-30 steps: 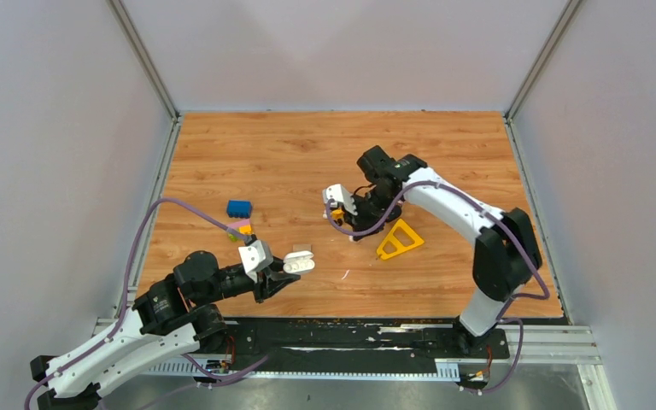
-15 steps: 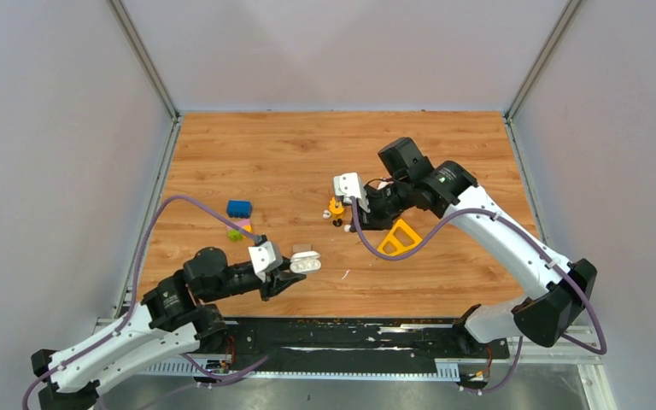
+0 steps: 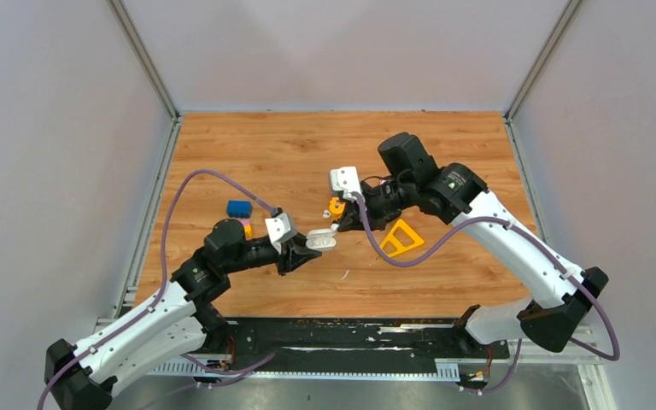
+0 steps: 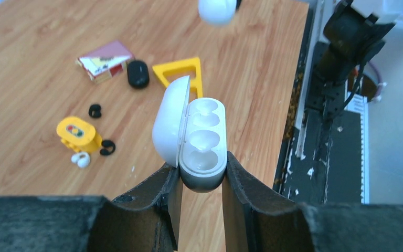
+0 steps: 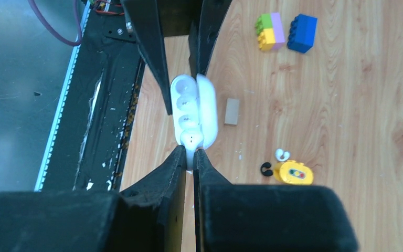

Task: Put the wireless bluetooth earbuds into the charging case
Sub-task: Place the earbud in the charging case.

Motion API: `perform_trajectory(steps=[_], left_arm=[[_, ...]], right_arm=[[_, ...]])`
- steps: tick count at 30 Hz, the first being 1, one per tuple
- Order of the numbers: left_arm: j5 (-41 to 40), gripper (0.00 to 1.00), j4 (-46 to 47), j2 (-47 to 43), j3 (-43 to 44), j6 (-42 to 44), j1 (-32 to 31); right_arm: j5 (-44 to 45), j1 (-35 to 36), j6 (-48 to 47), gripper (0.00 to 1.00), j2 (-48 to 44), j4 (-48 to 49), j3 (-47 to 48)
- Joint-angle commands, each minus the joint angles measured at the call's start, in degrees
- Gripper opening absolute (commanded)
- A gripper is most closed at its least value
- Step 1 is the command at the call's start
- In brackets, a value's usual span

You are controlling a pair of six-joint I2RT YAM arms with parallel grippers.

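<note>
The white charging case (image 4: 204, 137) is pinched at its base in my left gripper (image 4: 202, 179), lid swung open to the left and both cavities bare; the overhead view shows the case (image 3: 321, 241) held above the table. My right gripper (image 5: 191, 155) is shut on a white earbud (image 5: 191, 140), which hangs just off the case's (image 5: 194, 105) end and shows as a white earbud (image 4: 218, 10) at the top edge of the left wrist view. On the table lie another white earbud (image 4: 80, 159) and two black earbuds (image 4: 95, 111) (image 4: 107, 147).
A yellow traffic-light block (image 4: 76, 132) sits among the loose buds. The yellow triangle (image 3: 400, 237), a black oval case (image 4: 138, 73) and a small printed block (image 4: 105, 59) lie close by. A tan block (image 5: 232, 111), a blue brick (image 3: 239, 207) and a stacked brick (image 5: 271, 30) lie to the left.
My left arm has carried the open case forward and right toward the table's middle. My right gripper, with the white earbud, has come across to meet it.
</note>
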Motion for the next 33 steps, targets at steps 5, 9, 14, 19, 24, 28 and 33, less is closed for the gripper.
perform_trajectory(steps=[5,9,14,19,24,28,33], left_arm=[[7.88,0.02,13.30,-2.21,-2.53,-5.71,2.06],[8.69,0.02,13.88,-1.26,-2.43,-6.18,2.08],[8.73,0.02,13.78,-1.59,-2.60,-6.00,2.08],[8.30,0.02,13.13,-2.33,-2.64,-5.51,2.08],[8.27,0.02,13.01,-2.56,-2.60,-5.42,2.04],[8.19,0.02,12.80,-2.61,-2.51,-5.25,2.08],[8.05,0.02,12.54,-2.70,-2.51,-5.15,2.08]], right_arm=[[-0.06,1.80,4.71,0.07,-3.60,7.30,-8.59],[-0.91,1.90,5.83,0.07,-3.63,8.81,-8.66],[-1.42,2.20,6.34,0.07,-2.83,9.01,-8.13],[-0.72,3.13,6.06,0.07,-1.73,9.12,-8.31],[0.91,4.35,4.97,0.08,-0.66,8.48,-7.83],[2.28,5.24,4.07,0.08,-0.14,7.79,-7.63],[3.65,6.49,2.76,0.12,0.14,6.44,-7.76]])
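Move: The left hand holds the open charging case by one end. The earbud, pinched in the right hand, is about 7 cm to the left hand's right, 2 cm ahead and 8 cm above. From the right hand, the case's middle is about 4 cm left, 1 cm back and 8 cm below. On the table far below, the beige block lies about 8 cm ahead and 10 cm left of the right hand, the yellow toy 18 cm straight ahead. The right hand brings the earbud into contact with the case's far well, still pinching it. It sinks about 4 cm while drawing back 2, pauses, then eases 1.5 cm left along the case. The left hand meets it early on, lifting the case some 2.5 cm, drawing back slightly and tilting its far end up about 10 degrees, then nearly holds still. ##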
